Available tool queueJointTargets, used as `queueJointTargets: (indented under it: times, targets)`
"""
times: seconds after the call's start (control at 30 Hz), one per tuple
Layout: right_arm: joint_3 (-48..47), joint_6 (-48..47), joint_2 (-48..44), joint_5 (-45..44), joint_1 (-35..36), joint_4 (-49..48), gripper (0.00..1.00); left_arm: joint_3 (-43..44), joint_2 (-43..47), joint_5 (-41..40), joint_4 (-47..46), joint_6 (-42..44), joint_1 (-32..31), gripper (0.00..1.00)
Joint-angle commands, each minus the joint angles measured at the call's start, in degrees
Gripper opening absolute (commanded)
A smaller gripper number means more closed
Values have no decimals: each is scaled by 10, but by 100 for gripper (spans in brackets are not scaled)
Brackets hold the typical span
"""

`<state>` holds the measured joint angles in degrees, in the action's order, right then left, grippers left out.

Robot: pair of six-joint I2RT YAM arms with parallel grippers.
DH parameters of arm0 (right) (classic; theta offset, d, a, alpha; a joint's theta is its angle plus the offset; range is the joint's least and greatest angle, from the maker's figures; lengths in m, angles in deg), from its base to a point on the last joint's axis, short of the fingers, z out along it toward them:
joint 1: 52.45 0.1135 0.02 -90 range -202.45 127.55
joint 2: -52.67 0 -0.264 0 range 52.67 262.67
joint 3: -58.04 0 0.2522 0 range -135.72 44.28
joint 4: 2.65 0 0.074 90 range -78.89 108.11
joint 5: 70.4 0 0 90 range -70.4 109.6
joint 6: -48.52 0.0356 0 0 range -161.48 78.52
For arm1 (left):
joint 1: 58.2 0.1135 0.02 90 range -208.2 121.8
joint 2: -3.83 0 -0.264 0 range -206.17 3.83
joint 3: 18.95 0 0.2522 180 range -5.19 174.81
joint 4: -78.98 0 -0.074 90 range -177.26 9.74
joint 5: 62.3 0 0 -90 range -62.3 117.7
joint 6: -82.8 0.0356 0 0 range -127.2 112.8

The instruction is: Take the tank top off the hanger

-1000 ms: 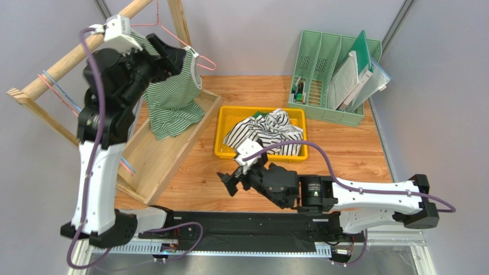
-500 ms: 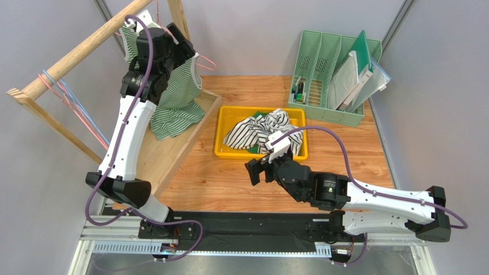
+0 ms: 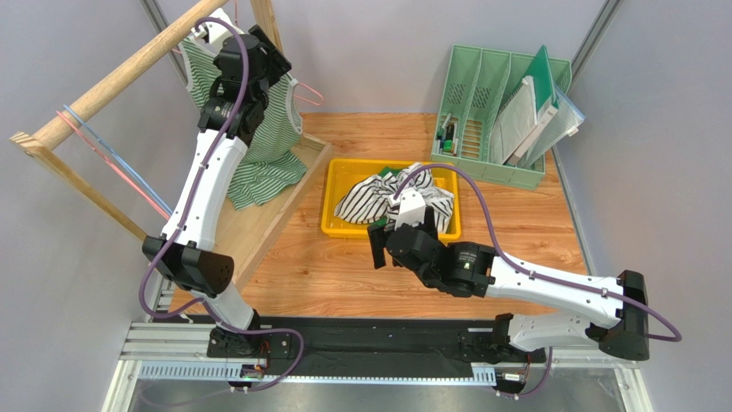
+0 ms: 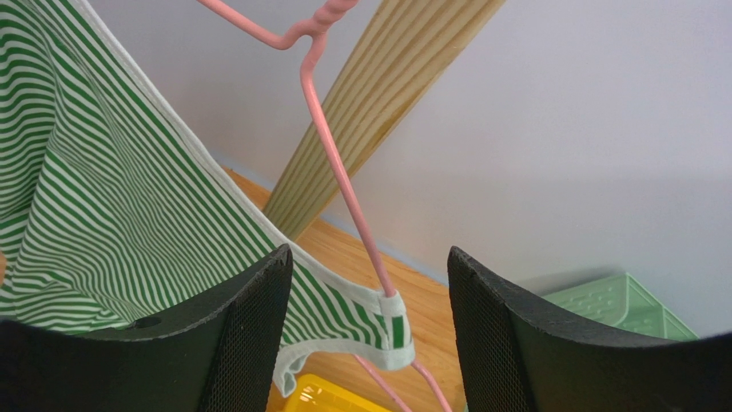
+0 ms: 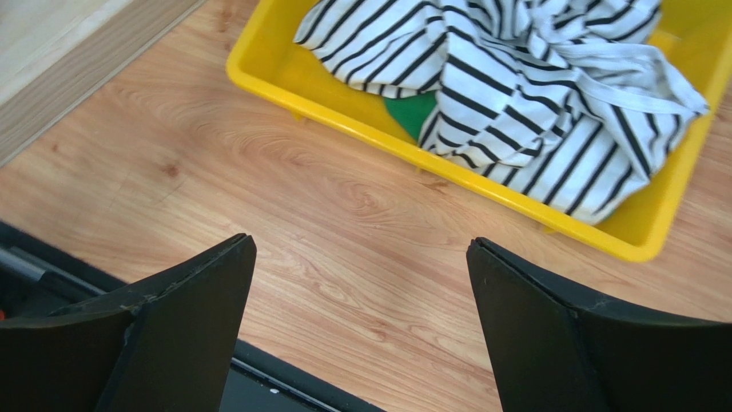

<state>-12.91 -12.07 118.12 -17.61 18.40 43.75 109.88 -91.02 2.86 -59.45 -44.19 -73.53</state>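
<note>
A green-and-white striped tank top (image 3: pixel 265 154) hangs on a pink wire hanger (image 3: pixel 308 93) from the wooden rack (image 3: pixel 112 81) at the back left. In the left wrist view the tank top (image 4: pixel 103 215) hangs from the hanger (image 4: pixel 339 180) by both straps, one of which lies between the jaws. My left gripper (image 3: pixel 273 60) is open, high up at the hanger, its midpoint (image 4: pixel 369 296) just by the pink wire. My right gripper (image 3: pixel 378 245) is open and empty above the bare table (image 5: pixel 361 257), near the yellow bin.
A yellow bin (image 3: pixel 339 225) mid-table holds black-and-white striped clothes (image 3: pixel 395 199), also in the right wrist view (image 5: pixel 533 94). A green file organiser (image 3: pixel 507 112) stands at the back right. More wire hangers (image 3: pixel 103 150) hang on the rack's lower left rail.
The left arm swung from the rack's left side down and right to the hanger, jaws now either side of the strap. The right gripper moved down and right toward the yellow bin.
</note>
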Motion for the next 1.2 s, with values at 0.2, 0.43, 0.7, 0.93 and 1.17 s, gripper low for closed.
queueJointTargets:
  times: [0.2, 0.43, 0.7, 0.93, 1.17]
  targets:
    - [-37, 67, -6, -139, -12, 100, 100, 78, -48, -74, -41, 23, 0, 70]
    - [-6, 1, -69, -114, -12, 61, 100, 70, -67, -104, -61, 14, 0, 67]
    - [6, -24, -116, -107, -12, 60, 100, 89, -94, -90, -78, 4, 0, 47]
    - [10, -30, -144, -107, -12, 59, 100, 97, -86, -79, -73, -4, 0, 19]
    - [8, -35, -149, -103, -12, 60, 100, 108, -40, -81, -62, 16, 0, 0]
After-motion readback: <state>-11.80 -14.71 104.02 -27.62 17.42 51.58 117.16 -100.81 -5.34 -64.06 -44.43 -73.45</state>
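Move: The pink hanger still carrying the tank top is about 5 cm ahead of my left hand and 1 cm to its left, its sloping wire almost level with my open fingers. The tank top's near strap sits roughly 8 cm ahead, 3 cm right and 5 cm lower; its striped body hangs some 7 cm ahead, 7 cm left and 18 cm below. From my right hand that hanger is about 33 cm forward, 27 cm left and 24 cm up. I slide my left hand about 5 cm forward, bringing the hanger's sloping arm between my fingers just below the twisted neck, turning slightly counter-clockwise, then close nearly shut and pinch the wire. Meanwhile my right hand, still open and empty, moves some 8 cm right beside the yellow tray's near edge and then also rises about 5 cm, tipping up and turning a little clockwise. ##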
